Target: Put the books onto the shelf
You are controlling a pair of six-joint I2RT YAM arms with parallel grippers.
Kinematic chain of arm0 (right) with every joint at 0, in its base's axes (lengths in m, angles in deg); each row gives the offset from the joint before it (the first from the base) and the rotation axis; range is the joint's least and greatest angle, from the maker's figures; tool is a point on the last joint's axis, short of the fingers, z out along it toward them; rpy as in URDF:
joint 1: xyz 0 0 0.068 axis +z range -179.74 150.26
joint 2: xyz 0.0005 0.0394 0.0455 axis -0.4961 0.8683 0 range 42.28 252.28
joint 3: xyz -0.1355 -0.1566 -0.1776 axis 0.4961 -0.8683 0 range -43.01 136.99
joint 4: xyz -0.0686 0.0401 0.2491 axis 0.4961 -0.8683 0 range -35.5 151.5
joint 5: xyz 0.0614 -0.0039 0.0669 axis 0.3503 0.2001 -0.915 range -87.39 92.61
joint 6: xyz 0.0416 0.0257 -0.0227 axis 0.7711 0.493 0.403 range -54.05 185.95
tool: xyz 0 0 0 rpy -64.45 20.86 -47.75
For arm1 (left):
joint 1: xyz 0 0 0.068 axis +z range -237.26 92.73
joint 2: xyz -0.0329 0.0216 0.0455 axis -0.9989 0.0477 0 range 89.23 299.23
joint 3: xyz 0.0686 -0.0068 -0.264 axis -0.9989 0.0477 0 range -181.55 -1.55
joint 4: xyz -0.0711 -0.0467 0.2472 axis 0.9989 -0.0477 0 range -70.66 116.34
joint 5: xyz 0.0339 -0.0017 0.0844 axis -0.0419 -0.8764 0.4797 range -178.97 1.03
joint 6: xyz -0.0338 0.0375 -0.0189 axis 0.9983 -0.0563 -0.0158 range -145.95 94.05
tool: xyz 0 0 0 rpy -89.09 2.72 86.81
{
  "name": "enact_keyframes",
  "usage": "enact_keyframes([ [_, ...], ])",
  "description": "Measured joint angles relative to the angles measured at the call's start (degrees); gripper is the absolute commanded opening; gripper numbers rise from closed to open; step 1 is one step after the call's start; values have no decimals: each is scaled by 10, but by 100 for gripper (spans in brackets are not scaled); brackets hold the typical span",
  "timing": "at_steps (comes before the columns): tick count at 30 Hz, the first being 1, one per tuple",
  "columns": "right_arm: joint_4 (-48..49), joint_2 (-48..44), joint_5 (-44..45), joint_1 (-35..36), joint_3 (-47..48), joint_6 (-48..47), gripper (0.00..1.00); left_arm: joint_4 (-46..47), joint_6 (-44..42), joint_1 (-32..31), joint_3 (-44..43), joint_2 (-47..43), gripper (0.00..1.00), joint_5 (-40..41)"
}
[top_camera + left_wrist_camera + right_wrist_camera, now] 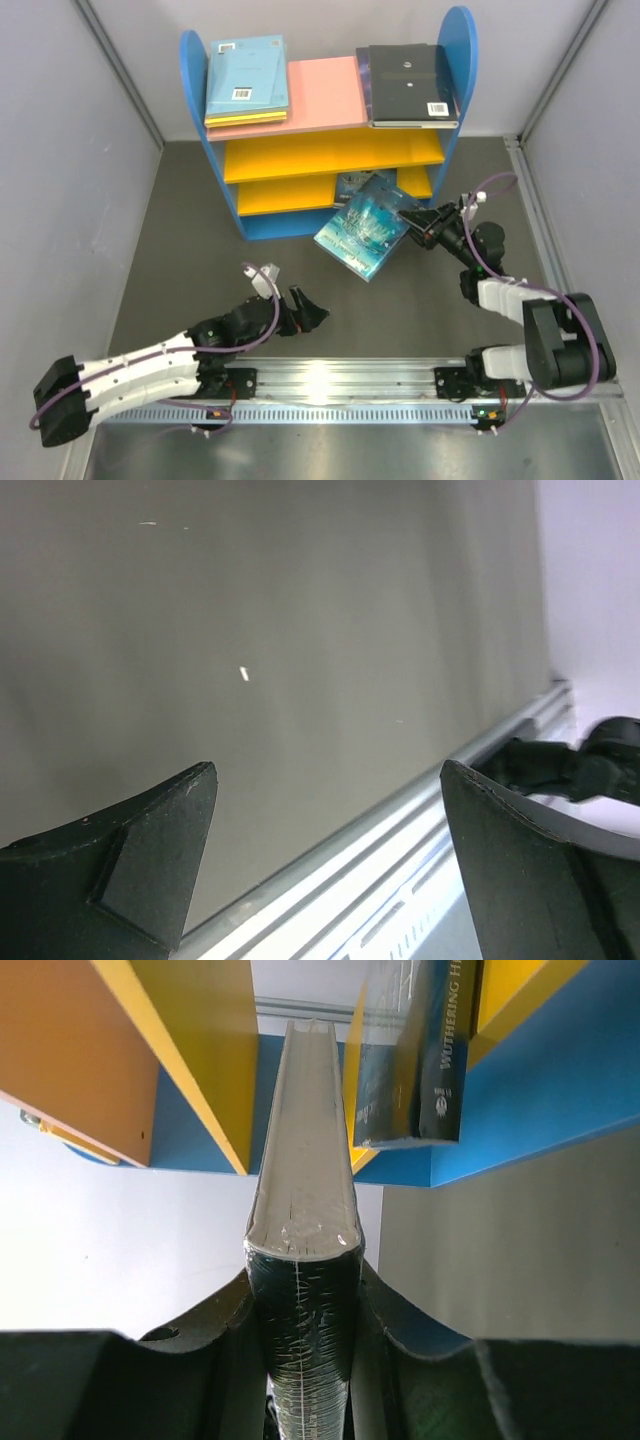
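Note:
The shelf (463, 60) stands at the back, with blue side panels, a pink top board and yellow lower boards. On the pink board a light blue book (246, 72) lies on a yellow one at the left, and a black book (408, 82) lies at the right. My right gripper (413, 221) is shut on a teal book (364, 230), held tilted just in front of the lowest yellow board. In the right wrist view this book (305, 1150) runs edge-on between the fingers toward the shelf (520, 1110), beside a dark book (425, 1055) lying inside. My left gripper (303, 306) hangs open and empty over the mat.
Grey walls close in the dark mat on the left, right and back. A metal rail (330, 385) with the arm bases runs along the near edge. The left wrist view shows bare mat (300, 630) and that rail (400, 880) between the open left gripper (330, 775).

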Motion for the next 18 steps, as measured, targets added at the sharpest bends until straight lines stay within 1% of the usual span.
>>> enact_keyframes([
  [5,21,72,0,18,52,0,0,35,-22,3,-45,122,99,10],
  [10,36,130,-3,26,103,1,0,78,-45,30,-130,240,97,6],
  [14,52,163,-5,27,119,4,0,120,-59,56,-183,321,96,-15],
  [18,72,197,-7,29,123,11,0,136,-73,66,-239,398,95,-37],
])
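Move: The blue-green book is already clamped by its right side in the right hand, bound for the slot just above Wuthering Heights, about 12 cm ahead and 10 cm left of that hand, roughly level. Wuthering Heights lies just under the slot, some 5 cm below hand height; the yellow board over the slot is centred around 16 cm ahead, 17 left and 5 up. From the empty left hand, the held book's middle is about 15 cm ahead, 10 right and 9 above. The blue-green book, still pinched by its right side, is carried about 5 cm forward and 3 cm left towards the slot over Wuthering Heights, the right hand turning slightly counter-clockwise and dipping about a centimetre at the end. Towards the book's near edge comes the left hand, fingers staying wide open, about 9 cm forward and 8 cm right; it first dips slightly, then rises to end about 2 cm higher. Contact there can't be seen. ##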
